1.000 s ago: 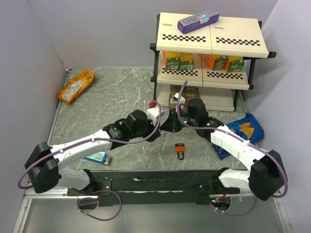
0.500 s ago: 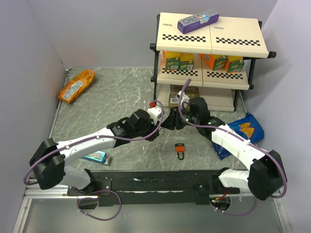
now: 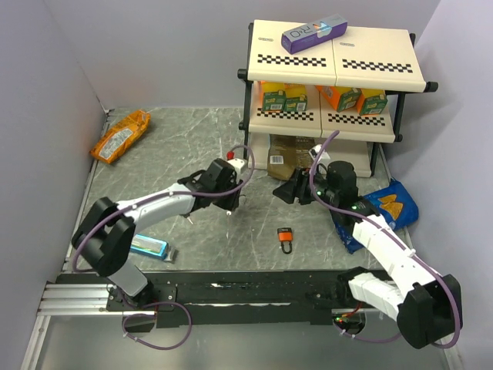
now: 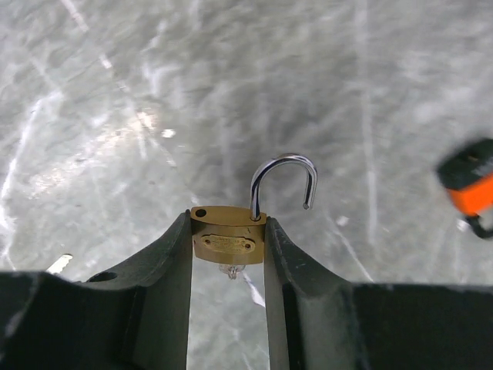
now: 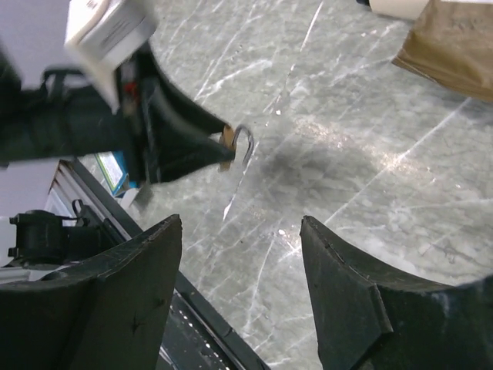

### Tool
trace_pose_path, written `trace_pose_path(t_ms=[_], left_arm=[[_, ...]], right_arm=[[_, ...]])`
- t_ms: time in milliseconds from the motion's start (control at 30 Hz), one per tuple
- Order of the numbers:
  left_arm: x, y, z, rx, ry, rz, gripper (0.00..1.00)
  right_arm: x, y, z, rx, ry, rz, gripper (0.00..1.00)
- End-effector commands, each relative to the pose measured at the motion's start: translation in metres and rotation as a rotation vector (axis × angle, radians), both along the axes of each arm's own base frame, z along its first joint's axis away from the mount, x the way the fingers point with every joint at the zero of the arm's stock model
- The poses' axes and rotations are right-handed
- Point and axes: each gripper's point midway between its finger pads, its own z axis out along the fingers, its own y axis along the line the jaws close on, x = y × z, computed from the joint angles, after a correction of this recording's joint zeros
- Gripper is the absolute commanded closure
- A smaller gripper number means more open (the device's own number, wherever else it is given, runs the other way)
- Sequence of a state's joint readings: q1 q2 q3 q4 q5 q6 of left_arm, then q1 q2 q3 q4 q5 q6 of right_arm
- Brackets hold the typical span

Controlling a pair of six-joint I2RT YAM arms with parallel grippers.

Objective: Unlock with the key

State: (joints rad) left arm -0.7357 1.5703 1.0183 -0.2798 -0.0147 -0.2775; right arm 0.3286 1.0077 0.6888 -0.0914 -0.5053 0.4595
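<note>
My left gripper [image 4: 228, 223] is shut on the body of the brass padlock [image 4: 227, 240] and holds it above the table. The padlock's silver shackle [image 4: 285, 177] stands swung open. A small silvery stub shows under the padlock body; I cannot tell whether it is the key. The black-headed key bunch is not in view. From above, the left gripper [image 3: 229, 202] is left of centre. My right gripper [image 5: 240, 223] is open and empty, apart from the padlock [image 5: 229, 146] and facing it. It also shows in the top view [image 3: 286, 190]. The orange-red padlock [image 3: 286, 237] lies on the table.
A shelf rack [image 3: 331, 123] with juice boxes stands at the back right, with a purple box [image 3: 314, 35] on top. A brown packet [image 3: 281, 158] lies at its foot. An orange snack bag [image 3: 121, 136] lies far left, a blue chips bag [image 3: 389, 204] right, and a blue packet [image 3: 149, 247] near left.
The two grippers were together at the table's middle. The left one has drawn back left with the brass padlock. The right one has pulled away to the right.
</note>
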Motion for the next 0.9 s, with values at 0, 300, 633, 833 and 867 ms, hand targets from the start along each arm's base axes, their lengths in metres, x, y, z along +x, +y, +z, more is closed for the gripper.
trace_pose_path(t_ms=[0,300,633,833,867], left_arm=[[0.029,0.007,0.006,-0.032,0.041,0.072,0.99],[0.093,0.087,-0.003,0.018,0.116,0.255,0.99],[0.163,0.123,-0.046,0.129,0.218,0.359,0.99],[0.214,0.138,-0.058,0.187,0.230,0.439,0.99],[0.225,0.139,-0.051,0.177,0.207,0.445,0.99]], right_arm=[[-0.001,-0.004,0.007,0.026,-0.040,-0.005,0.30],[-0.008,-0.007,0.012,0.056,-0.077,0.020,0.28],[-0.015,-0.010,0.014,0.082,-0.107,0.034,0.28],[-0.016,-0.012,0.013,0.089,-0.105,0.031,0.27],[-0.016,-0.013,0.013,0.088,-0.106,0.029,0.27]])
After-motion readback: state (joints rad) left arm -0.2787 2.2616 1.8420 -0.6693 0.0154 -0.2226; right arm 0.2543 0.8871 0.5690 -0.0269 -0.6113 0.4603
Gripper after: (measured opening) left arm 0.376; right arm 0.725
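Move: The left hand already holds the unlocked brass padlock; the bare table patch it is taken to lies about 21 cm ahead, 12 cm left and 8 cm below. The keys lie some 15 cm left and 2 cm ahead, the orange padlock about 8 cm back and 13 cm right, the orange bag roughly 33 cm ahead and 37 cm left. From the right hand that patch is about 24 cm ahead, 24 cm left and 18 cm below. Keeping its pinch, the left hand sweeps the brass padlock 20 cm forward and 12 cm left, sinking some 5 cm. ##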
